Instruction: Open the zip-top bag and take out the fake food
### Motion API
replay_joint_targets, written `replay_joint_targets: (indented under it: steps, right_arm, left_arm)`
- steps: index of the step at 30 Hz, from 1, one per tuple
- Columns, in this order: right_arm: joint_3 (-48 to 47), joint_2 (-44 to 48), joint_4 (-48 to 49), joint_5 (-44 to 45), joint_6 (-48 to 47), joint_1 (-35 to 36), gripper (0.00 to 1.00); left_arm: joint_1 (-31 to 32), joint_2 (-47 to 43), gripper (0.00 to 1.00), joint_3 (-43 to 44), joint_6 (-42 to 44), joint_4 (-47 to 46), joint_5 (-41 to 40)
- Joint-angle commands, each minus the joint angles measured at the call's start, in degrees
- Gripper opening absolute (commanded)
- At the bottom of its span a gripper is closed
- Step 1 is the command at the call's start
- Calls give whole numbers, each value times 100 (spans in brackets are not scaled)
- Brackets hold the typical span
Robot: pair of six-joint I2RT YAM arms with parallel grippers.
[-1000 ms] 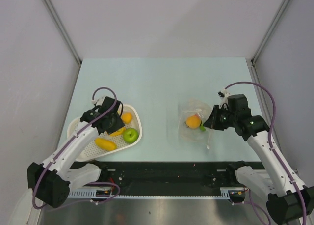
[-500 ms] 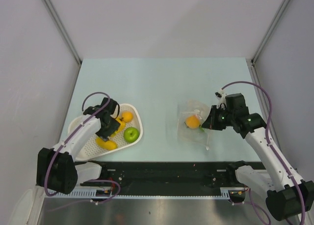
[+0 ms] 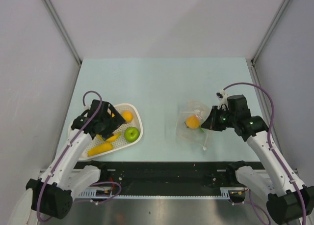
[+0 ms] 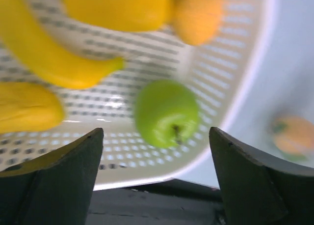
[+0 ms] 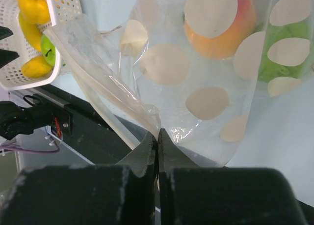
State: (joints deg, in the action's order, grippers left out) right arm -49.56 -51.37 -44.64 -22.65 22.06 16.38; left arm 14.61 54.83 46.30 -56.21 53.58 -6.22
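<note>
The zip-top bag (image 3: 195,121) lies on the table right of centre, with an orange piece (image 3: 193,121) and a green piece (image 3: 202,128) inside. My right gripper (image 3: 210,125) is shut on the bag's plastic near the zip strip; the right wrist view shows the pinch (image 5: 157,134) and the bag (image 5: 206,92) lifted above it. My left gripper (image 3: 109,128) is open and empty over the white basket (image 3: 139,122). In the left wrist view the gripper (image 4: 154,135) hangs above a green apple (image 4: 167,112) and yellow bananas (image 4: 54,63).
The basket (image 4: 245,87) also holds an orange piece (image 3: 127,116) and sits at the near left. A black rail (image 3: 167,173) runs along the table's near edge. Grey walls stand on both sides.
My left arm is still over the basket, with its jaws now open wider. My right gripper has kept its hold on the bag, which has hardly moved.
</note>
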Motion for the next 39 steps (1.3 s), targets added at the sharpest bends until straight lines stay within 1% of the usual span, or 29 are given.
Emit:
replay_joint_targets:
  steps: [1, 2, 3, 4, 5, 6, 7, 8, 9, 10, 11, 12, 13, 14, 15, 18, 19, 21, 22, 25, 26, 28, 29, 33, 35, 37, 39]
  right_arm:
    - [-141, 128, 202, -248, 158, 5, 0]
    - [-176, 110, 175, -266, 166, 23, 0]
    - [-220, 101, 158, -266, 175, 40, 0]
    - [-290, 110, 132, -266, 228, 49, 0]
    - [-308, 110, 123, -274, 254, 93, 0]
    - [-317, 128, 131, -283, 298, 119, 0]
    - [-317, 136, 157, -309, 412, 146, 0]
    - [-300, 163, 201, -345, 474, 163, 0]
    - [-291, 172, 280, -380, 561, 224, 0]
    - [-274, 172, 315, -458, 701, 251, 0]
    - [-273, 172, 351, -477, 798, 278, 0]
    - [-291, 172, 438, -485, 860, 365, 0]
    - [-308, 163, 491, -494, 931, 401, 0]
    - [-335, 172, 535, -494, 1027, 444, 0]
    - [-361, 154, 605, -494, 1054, 462, 0]
    - [-484, 6, 598, -468, 923, 436, 0]
    - [-537, -56, 554, -451, 853, 410, 0]
    - [-677, -249, 422, -512, 668, 349, 0]
    - [-695, -285, 404, -642, 659, 279, 0]
    - [-678, -373, 439, -976, 685, 68, 0]
    - [-669, -391, 474, -1056, 703, 23, 0]
    - [-651, -426, 536, -1188, 729, -30, 0]
    - [-669, -435, 536, -1197, 720, -82, 0]
    - [-686, -487, 448, -1372, 597, -346, 0]
    - [-687, -496, 404, -1513, 597, -512, 0]
    - [-652, -496, 421, -1715, 641, -531, 0]
    - [-608, -496, 439, -1882, 746, -531, 0]
  left_arm:
    - [233, -639, 86, -156, 611, -1629, 2018]
    - [366, -736, 85, -174, 411, -1988, 2089]
    - [506, -711, 85, -105, 330, -2105, 2107]
    - [882, -649, 84, -26, 295, -2219, 2142]
    - [1103, -388, 81, 88, 303, -2386, 2125]
    - [1601, -229, 81, 385, 329, -2431, 2081]
    - [1867, -62, 81, 553, 417, -2553, 2011]
    - [2131, 131, 78, 720, 478, -2633, 1958]
    - [2621, 464, 76, 1061, 540, -2703, 1888]
    - [2852, 659, 74, 1222, 671, -2852, 1748]
    - [3072, 826, 69, 1354, 751, -2932, 1669]
    - [3396, 1167, 67, 1616, 821, -3002, 1624]
    - [3538, 1327, 65, 1723, 961, -3159, 1641]
    - [3662, 1494, 57, 1829, 1032, -3239, 1685]
    - [3837, 1852, 52, 2047, 1111, -3284, 1746]
    - [4084, 2347, 45, 2549, 1594, -3285, 1869]
    - [4120, 2696, 43, 2672, 1874, -3180, 1905]
    - [4181, 3006, 42, 2998, 2147, -3065, 1949]
    - [4199, 3338, 40, 3094, 2392, -2977, 1958]
    - [4208, 3832, 37, 3446, 2815, -2767, 1940]
    - [4208, 4173, 37, 3699, 2930, -2705, 1958]
    - [4234, 4447, 37, 3946, 3149, -2512, 1870]
    - [4234, 4675, 37, 4078, 3194, -2493, 1792]
    - [4234, 5072, 38, 4272, 3335, -2353, 1204]
    - [4234, 5143, 37, 4299, 3335, -2352, 1036]
    - [4234, 5222, 37, 4264, 3274, -2405, 843]
    - [4225, 5301, 37, 4317, 3248, -2344, 824]
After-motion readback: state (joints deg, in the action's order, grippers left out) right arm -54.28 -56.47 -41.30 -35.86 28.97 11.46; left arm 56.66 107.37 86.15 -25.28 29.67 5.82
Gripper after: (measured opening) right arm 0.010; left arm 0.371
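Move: The left hand, open over the basket, is headed for the peach in the bag: about 36 cm to its right, 4 cm ahead and 8 cm below. The green food lies about 4 cm right of the peach and 3 cm nearer. In the basket, 8 cm below the hand, the apple is 6 cm right and 1 cm back, the small orange 7 cm ahead and 5 cm right. From the right hand, the peach is 3 cm ahead, 9 cm left and 14 cm down. Swinging to its right in a high arc, the left hand leaves the basket for the bag's mouth, some 35 cm, rising about 12 cm and sinking back as much, while it turns roughly 75 degrees clockwise and its fingers narrow to under half open. The right hand keeps its pinch on the bag's edge and lifts it about 4 cm, edging left, then partly back. ##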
